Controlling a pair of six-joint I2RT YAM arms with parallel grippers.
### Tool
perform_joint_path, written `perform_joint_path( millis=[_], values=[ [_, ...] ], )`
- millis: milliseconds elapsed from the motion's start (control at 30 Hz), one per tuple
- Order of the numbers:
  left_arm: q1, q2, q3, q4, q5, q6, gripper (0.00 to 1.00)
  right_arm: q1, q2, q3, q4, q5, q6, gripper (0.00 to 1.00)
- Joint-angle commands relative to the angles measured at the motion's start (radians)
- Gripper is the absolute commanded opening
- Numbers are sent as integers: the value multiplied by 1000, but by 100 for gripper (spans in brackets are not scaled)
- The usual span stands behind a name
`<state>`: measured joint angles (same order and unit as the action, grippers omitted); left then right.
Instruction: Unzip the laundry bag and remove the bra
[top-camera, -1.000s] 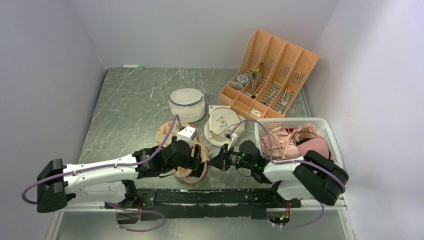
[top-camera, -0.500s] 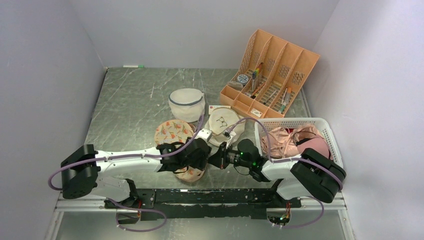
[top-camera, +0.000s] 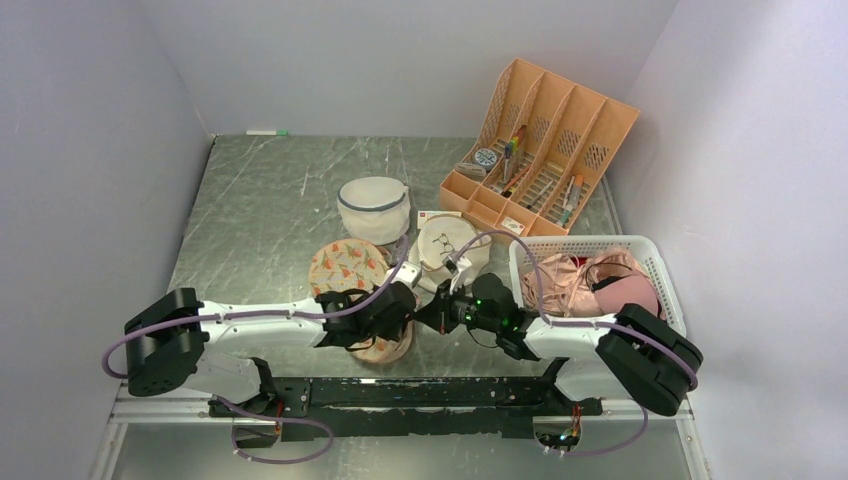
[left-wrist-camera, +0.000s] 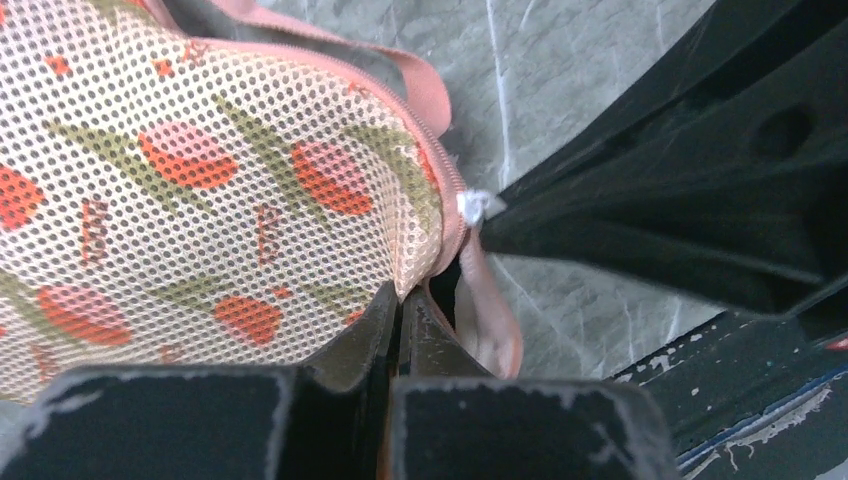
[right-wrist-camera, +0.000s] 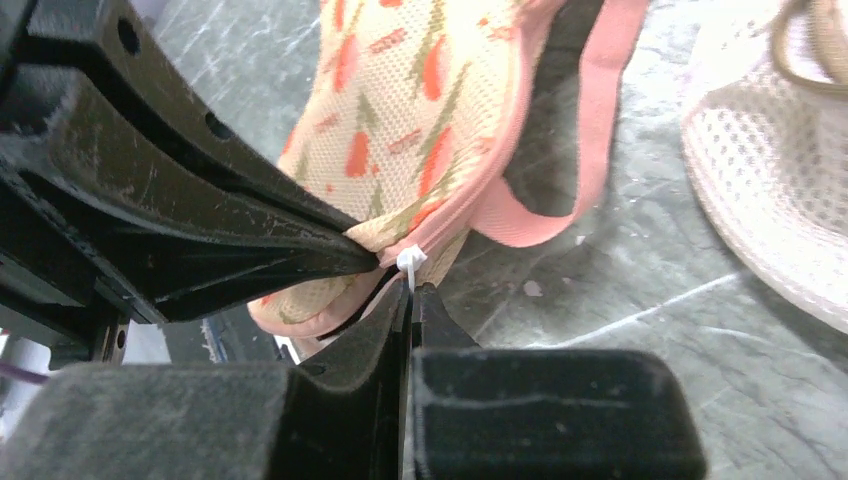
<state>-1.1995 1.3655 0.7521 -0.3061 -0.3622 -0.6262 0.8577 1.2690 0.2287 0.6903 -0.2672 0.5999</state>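
Note:
The laundry bag (top-camera: 348, 266) lies at the table's front centre, beige mesh with an orange tulip print and pink zip edging (right-wrist-camera: 590, 130). My left gripper (top-camera: 408, 308) is shut on the bag's fabric edge (left-wrist-camera: 420, 265) just beside the zip end. Opposite it, my right gripper (top-camera: 428, 318) is shut on the small white zip pull (right-wrist-camera: 410, 262). The two sets of fingertips almost touch. In the left wrist view the pull (left-wrist-camera: 472, 205) sits against the right gripper's dark fingers (left-wrist-camera: 650, 200). The zip gapes a little along the pink edging. The bra is hidden.
A round cream bag with a glasses drawing (top-camera: 447, 250) lies just behind the grippers. Behind that sits a white dome mesh bag (top-camera: 373, 208). A white basket (top-camera: 655, 262) of pink garments stands at the right, with an orange desk organiser (top-camera: 540, 150) at the back right.
My left gripper came from over the bag, open, to its right edge and shut on the fabric by the zip end. The right gripper kept its hold on the pull.

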Motion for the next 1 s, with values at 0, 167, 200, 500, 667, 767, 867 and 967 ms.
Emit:
perform_joint_path(
  millis=[0,167,200,500,667,767,867,967],
  values=[
    [-2,-27,-93,21,28,-52,7,-37,-10,56,-64,101,-47,0],
    [-3,-67,-138,33,47,-65,7,-175,56,131,-117,18,-16,0],
    [-2,-67,-135,24,40,-67,7,-190,78,146,-120,-7,-25,0],
    [-3,-85,-71,-55,-4,-51,15,-192,121,145,-78,-129,-69,0],
    [-3,-111,0,-76,1,-26,64,-181,63,103,-62,-185,-40,0],
    [-3,-117,14,-38,20,-30,73,-170,35,88,-68,-205,-37,0],
    [-5,-111,-9,35,36,-26,80,-154,-3,57,-56,-203,-21,0],
    [-5,-78,18,44,32,-10,82,-135,-28,37,-28,-211,15,0]
  ],
)
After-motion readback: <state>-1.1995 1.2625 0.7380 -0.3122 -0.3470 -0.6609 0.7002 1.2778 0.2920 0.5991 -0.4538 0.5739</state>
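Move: The right fingers already hold the zipper pull; the laundry bag's far half, where the zipper still runs, lies about 9 cm ahead, 11 cm left and 4 cm lower. The round white mesh bag is some 12 cm ahead and 4 cm right of the right hand, also 4 cm lower. The left hand pinches the bag edge, with the pull roughly 2 cm ahead, 2 cm right and 1 cm up from it. Right drags the held zipper pull about 5 cm forward, then partly back; left releases bag, rising 4 cm. ##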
